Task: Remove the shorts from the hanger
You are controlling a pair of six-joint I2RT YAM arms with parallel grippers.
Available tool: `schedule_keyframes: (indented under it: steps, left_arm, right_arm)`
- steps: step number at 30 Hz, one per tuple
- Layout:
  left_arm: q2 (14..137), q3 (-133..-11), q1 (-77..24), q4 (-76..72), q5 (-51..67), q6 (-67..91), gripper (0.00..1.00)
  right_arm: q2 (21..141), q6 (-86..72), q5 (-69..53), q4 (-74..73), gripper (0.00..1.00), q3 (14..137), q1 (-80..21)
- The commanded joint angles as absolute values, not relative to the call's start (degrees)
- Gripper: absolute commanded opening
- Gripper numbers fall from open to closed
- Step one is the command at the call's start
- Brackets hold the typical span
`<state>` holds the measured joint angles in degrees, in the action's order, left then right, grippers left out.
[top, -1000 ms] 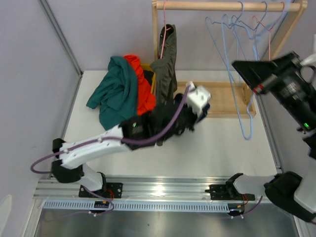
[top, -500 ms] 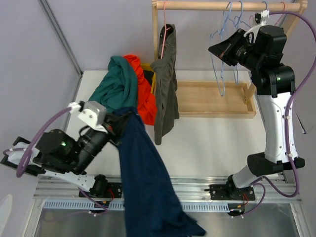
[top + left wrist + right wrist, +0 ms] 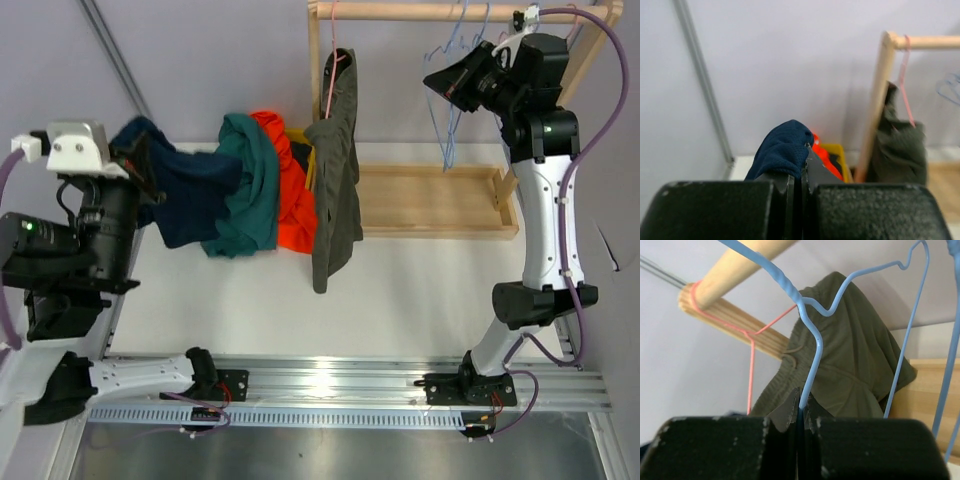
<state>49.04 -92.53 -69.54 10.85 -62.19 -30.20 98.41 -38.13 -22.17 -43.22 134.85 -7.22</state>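
Note:
My left gripper [image 3: 140, 160] is shut on the navy blue shorts [image 3: 190, 200] and holds one end up at the far left; the rest drapes against the pile. The left wrist view shows navy fabric [image 3: 782, 147] pinched between the closed jaws. The teal shorts [image 3: 245, 190] and orange shorts [image 3: 290, 190] lie heaped on the table. The olive-grey shorts [image 3: 335, 170] hang on a pink hanger [image 3: 331, 70] from the wooden rail [image 3: 400, 12]. My right gripper [image 3: 447, 80] is shut on a blue wire hanger [image 3: 810, 360] up near the rail. The black shorts are not clearly visible.
The wooden rack has a post [image 3: 314, 75] and a tray base [image 3: 430, 200] at the back. Several bare blue hangers [image 3: 455, 120] hang near my right gripper. A yellow object [image 3: 835, 155] sits behind the pile. A metal frame post [image 3: 125, 70] stands at the left.
My left arm has swung the navy shorts from the middle of the table up and back to the far left beside the pile. My right gripper has stayed near the rail with the blue hanger.

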Motion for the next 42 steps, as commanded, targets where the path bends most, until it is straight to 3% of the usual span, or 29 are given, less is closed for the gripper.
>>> schedule_keyframes:
  steps: [1,2,8,16,18,19,20,22,23,24,25,26,27,32,36,42]
  left_arm:
    - [57.01,-101.03,-57.7,15.27,-44.02,-29.2,0.0]
    - [58.52,-102.47,-48.78,19.73,-39.94,-24.22,0.0]
    - [75.97,-115.03,-20.27,24.78,-14.83,-8.92,0.0]
    - [105.79,-136.88,-7.3,25.22,-5.55,-0.8,0.0]
    - [115.34,-146.79,-4.23,27.24,-0.65,3.5,0.0]
    - [117.66,-148.0,-3.7,28.03,0.78,4.73,0.01]
    - [119.16,-148.44,-3.34,27.86,1.92,5.79,0.04]
    - [119.88,-143.98,-3.43,25.85,2.81,6.24,0.1]
    - [119.36,-141.88,-3.6,22.36,2.9,6.5,0.21]
    - [118.75,-139.77,-3.6,20.85,2.73,6.68,0.3]
    - [117.96,-135.4,-3.6,19.79,2.46,6.94,0.46]
    - [117.86,-134.74,-3.6,19.6,2.29,7.47,0.68]
    - [117.95,-135.78,-3.6,20.56,2.37,7.56,0.99]
    - [110.17,-131.42,-5.01,23.3,2.38,6.86,0.99]
    - [95.65,-112.04,-6.5,17.33,2.45,6.33,0.99]
    - [78.0,-95.6,-9.57,16.1,3.25,6.24,0.99]
  right_arm:
    - [99.84,-38.58,-24.52,-39.03,0.0,135.7,-7.21]
    - [100.19,-38.58,-24.35,-38.94,0.0,135.36,-7.21]
    - [99.85,-38.32,-24.17,-37.79,0.0,132.72,-7.38]
    - [91.42,-37.8,-23.55,-34.98,0.0,119.2,-7.91]
    - [89.04,-37.18,-22.77,-36.11,0.07,117.78,-7.91]
    - [88.34,-36.48,-22.5,-36.21,0.18,117.08,-7.91]
    - [86.68,-36.3,-22.24,-36.65,0.39,115.68,-7.91]
    - [85.26,-35.78,-21.27,-37.09,0.58,114.61,-7.91]
    - [84.64,-35.34,-20.92,-37.7,0.76,114.44,-7.82]
    - [83.86,-35.07,-20.66,-38.58,0.85,114.52,-7.82]
    - [83.33,-34.81,-20.39,-39.11,0.96,114.61,-7.82]
    - [82.71,-34.63,-20.04,-39.63,1.0,114.7,-7.91]
    - [81.31,-34.28,-19.26,-40.42,1.0,114.78,-7.91]
    - [76.65,-35.33,-17.49,-39.56,1.0,114.35,-9.05]
    - [77.6,-36.3,-16.1,-39.45,0.99,118.89,-14.75]
    - [85.86,-34.63,-10.02,-38.15,0.99,125.5,-24.94]
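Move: The left hand holds the navy shorts high up. The teal shorts, where they are headed, lie about 38 cm ahead, 2 cm left and 52 cm below; the red shorts are some 15 cm to the right of the teal. The olive shorts hang about 36 cm ahead, 31 cm right and 27 cm below. The right hand grips an empty blue hanger; the rail above is about 20 cm ahead, straight on and 13 cm higher, the olive shorts 13 cm ahead, 21 cm left, 20 cm below. Still pinching the navy shorts, the left hand carries them some 43 cm forward over the teal shorts, rising slightly, then dropping to about 24 cm below its start as it tips down 30 degrees; it opens wide, lets go and backs off upward. The right hand eases slightly forward and down, opens to free the blue hanger, draws back about 14 cm, rising, then swings left. ##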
